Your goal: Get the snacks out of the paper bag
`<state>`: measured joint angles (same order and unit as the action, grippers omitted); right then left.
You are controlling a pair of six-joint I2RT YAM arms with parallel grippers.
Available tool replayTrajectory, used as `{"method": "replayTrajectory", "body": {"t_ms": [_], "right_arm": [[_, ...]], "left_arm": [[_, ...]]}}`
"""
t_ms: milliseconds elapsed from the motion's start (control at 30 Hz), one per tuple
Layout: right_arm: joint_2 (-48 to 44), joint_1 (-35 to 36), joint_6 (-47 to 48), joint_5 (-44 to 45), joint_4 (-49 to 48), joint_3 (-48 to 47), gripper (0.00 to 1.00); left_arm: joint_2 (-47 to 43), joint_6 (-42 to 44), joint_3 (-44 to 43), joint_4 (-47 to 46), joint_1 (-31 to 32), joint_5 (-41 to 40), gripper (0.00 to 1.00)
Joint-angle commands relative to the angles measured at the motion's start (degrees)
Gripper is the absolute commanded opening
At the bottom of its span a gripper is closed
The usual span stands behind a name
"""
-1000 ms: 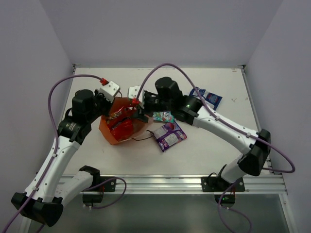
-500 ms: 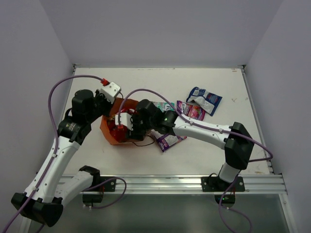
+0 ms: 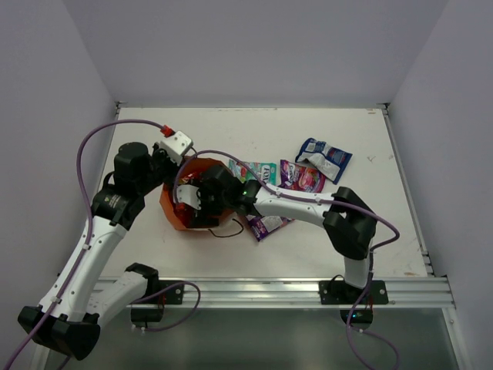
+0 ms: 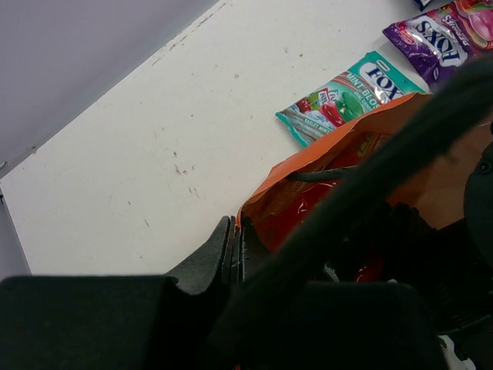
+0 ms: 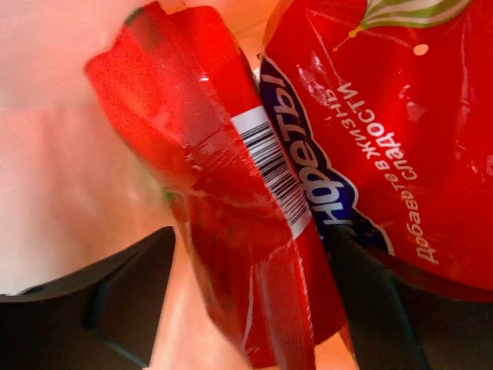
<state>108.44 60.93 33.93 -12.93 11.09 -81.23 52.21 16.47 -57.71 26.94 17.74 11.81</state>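
The orange paper bag point(image 3: 171, 213) stands left of the table's middle. My left gripper point(image 3: 177, 162) is shut on its far rim; the left wrist view shows the jaws point(image 4: 237, 235) pinched on the orange edge point(image 4: 331, 150). My right gripper point(image 3: 192, 205) reaches down inside the bag. In the right wrist view it point(image 5: 250, 262) is open, with a crumpled red snack packet point(image 5: 231, 193) between the fingers point(image 5: 131, 285). A second red packet point(image 5: 385, 116) lies beside it. Green point(image 3: 258, 170), magenta point(image 3: 302, 176), blue-and-white point(image 3: 323, 158) and purple point(image 3: 266, 225) packets lie on the table.
The white table point(image 3: 231, 131) is walled at the back and both sides. The bag's dark cord handle point(image 3: 231, 230) trails on the table by the purple packet. The right arm spans over the packets right of the bag. The green packet point(image 4: 350, 96) lies just beyond the bag's rim.
My right gripper has swung left and down from above the bag's rim into the bag, among the red packets. The left gripper has kept its hold on the rim.
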Motion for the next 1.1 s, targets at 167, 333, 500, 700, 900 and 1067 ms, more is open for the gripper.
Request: {"method": "replayTrajectory", "body": {"t_ms": [167,333,500,700,900,1067], "right_arm": [[-0.16,0.16,0.26,0.45,-2.30,-1.30,0.00],[-5.34,0.16,-1.15,-1.22,-1.69,-0.95,0.00],[-14.91,0.16,-2.64,-3.68,-3.44,0.19,0.00],[-22.12,0.16,-4.05,-4.47,-5.73,0.90,0.00],[-28.62,0.07,-4.93,-1.67,-6.26,0.99,0.00],[-35.39,-1.33,-5.10,2.99,-3.89,0.20,0.00]], "left_arm": [[-1.58,-0.91,-1.44,-7.87,-0.07,1.81,0.00],[-1.67,-0.91,-1.26,-7.52,-0.07,-0.56,0.00],[-1.41,-1.00,-2.14,-7.43,0.02,-2.76,0.00],[-1.23,-1.35,-2.76,-7.08,-0.07,-3.20,0.00],[-1.40,-1.44,-3.28,-6.81,-0.07,-6.18,0.00],[-0.79,-2.49,-3.46,-6.81,-0.07,-11.37,0.00]]}}
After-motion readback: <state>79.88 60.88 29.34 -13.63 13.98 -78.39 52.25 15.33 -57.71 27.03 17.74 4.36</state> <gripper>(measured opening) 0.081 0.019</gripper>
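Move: From the right hand, already open down inside the paper bag, the red snack pack's middle lies about 4 cm left, 1 cm ahead and 4 cm below, with its near end between the fingers. A second red pack lies some 6 cm ahead and 5 cm left. Outside on the table, the mint pack is roughly 16 cm ahead and 17 cm right, the purple pack about 20 cm right and 2 cm ahead. From the left hand, the red snack pack is some 19 cm below, 4 cm back and 4 cm right. After sinking a touch, the right fingers close on the near end of the red snack pack, then carry it up some 20 cm out of the bag, drifting right and a little back, the left-pointing fingertips tilting up about 20 degrees. The left hand keeps its pinch on the bag's rim and late on eases about 2 cm left. ##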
